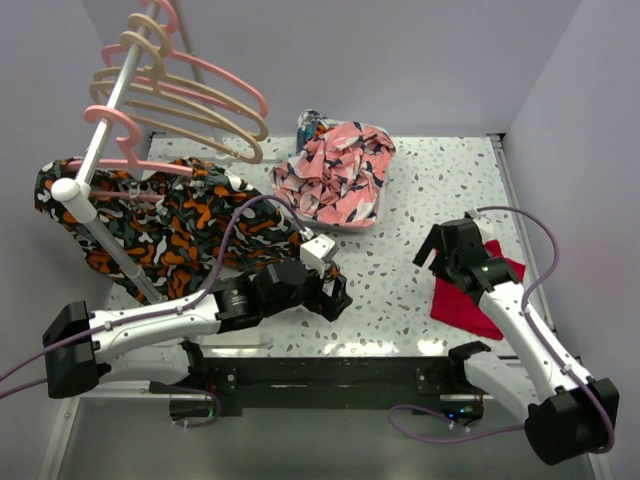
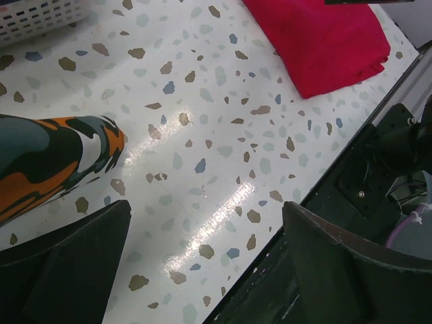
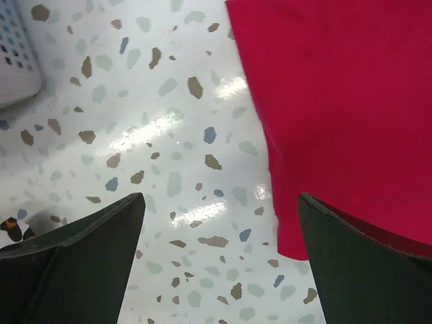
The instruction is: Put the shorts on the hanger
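The salmon-pink shorts (image 1: 335,175) with a navy and white print lie bunched at the back middle of the table. Beige hangers (image 1: 200,100) hang among pink ones on a rail at the back left. My left gripper (image 1: 335,292) hovers well above the speckled table in front of the shorts, open, with nothing between its fingers (image 2: 67,270). My right gripper (image 1: 430,250) is open too, at the left edge of a red cloth (image 3: 351,101), holding nothing. In the wrist views the left gripper (image 2: 206,270) frames only bare table and the right gripper frames table and the red cloth's edge.
A black-orange-white patterned garment (image 1: 150,220) hangs from the rail (image 1: 100,130) and spreads over the table's left side. The red cloth (image 1: 475,295) lies at the right front. A white basket's edge (image 2: 34,17) shows near the shorts. Walls close in left, back and right.
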Motion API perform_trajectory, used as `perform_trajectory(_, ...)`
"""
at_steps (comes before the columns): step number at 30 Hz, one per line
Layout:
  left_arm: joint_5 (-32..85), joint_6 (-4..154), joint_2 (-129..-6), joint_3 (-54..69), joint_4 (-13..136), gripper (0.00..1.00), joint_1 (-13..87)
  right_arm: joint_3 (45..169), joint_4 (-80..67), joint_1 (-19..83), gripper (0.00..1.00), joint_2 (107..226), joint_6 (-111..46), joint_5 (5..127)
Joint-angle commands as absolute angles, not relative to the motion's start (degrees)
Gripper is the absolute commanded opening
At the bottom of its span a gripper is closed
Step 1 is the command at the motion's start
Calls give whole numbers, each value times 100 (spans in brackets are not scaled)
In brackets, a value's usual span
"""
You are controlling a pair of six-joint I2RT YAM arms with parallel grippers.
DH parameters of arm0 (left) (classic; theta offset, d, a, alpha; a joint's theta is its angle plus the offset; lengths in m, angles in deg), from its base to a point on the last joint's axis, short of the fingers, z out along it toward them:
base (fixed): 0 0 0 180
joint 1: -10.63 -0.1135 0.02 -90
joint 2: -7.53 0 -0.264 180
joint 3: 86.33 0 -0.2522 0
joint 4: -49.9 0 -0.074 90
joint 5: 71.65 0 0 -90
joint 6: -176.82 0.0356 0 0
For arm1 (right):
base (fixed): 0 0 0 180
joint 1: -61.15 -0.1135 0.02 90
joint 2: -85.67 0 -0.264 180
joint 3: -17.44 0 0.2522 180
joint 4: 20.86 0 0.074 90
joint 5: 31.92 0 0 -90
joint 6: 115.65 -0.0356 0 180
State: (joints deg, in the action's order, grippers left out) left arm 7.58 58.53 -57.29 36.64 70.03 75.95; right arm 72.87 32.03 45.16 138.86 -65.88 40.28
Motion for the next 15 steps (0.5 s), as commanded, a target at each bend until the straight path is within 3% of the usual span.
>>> perform_trajectory(1, 666, 5922, -5707, 3649, 6682, 100, 7594, 7777, 2788, 4314, 98, 14200, -6397, 4304)
perform_trajectory(6, 762, 6054, -5812, 3631, 6700, 100, 7594, 8461, 1805, 4305, 98, 15034, -6099, 4971)
perform_trajectory(15, 903, 6169, -6050, 3491, 6832, 100, 7594, 10833, 267, 4893, 96, 18118, -6115, 6063)
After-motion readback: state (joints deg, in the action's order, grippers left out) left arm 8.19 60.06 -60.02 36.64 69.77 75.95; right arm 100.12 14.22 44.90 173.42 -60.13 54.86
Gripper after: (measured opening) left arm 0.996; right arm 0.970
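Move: The pink shorts heaped in the white basket lie about 23 cm ahead of the right hand, 22 cm to its left and some 5 cm below. A blue cloth stands behind them, roughly 12 cm farther out and 4 cm more to the left; the folded red cloth is 2 cm ahead of the right hand, 9 cm to its right and 12 cm down. From the left hand the pink shorts are some 32 cm straight ahead and 10 cm lower. Towards the pink shorts in the basket the right hand swings forward and left, gathering speed, about 19 cm over the table, rising some 5 cm as it leaves the red cloth. It turns about 15 degrees counter-clockwise and tips up a little, fingers staying wide open, and comes close to the basket's right rim. The open left hand starts to sink slightly. ##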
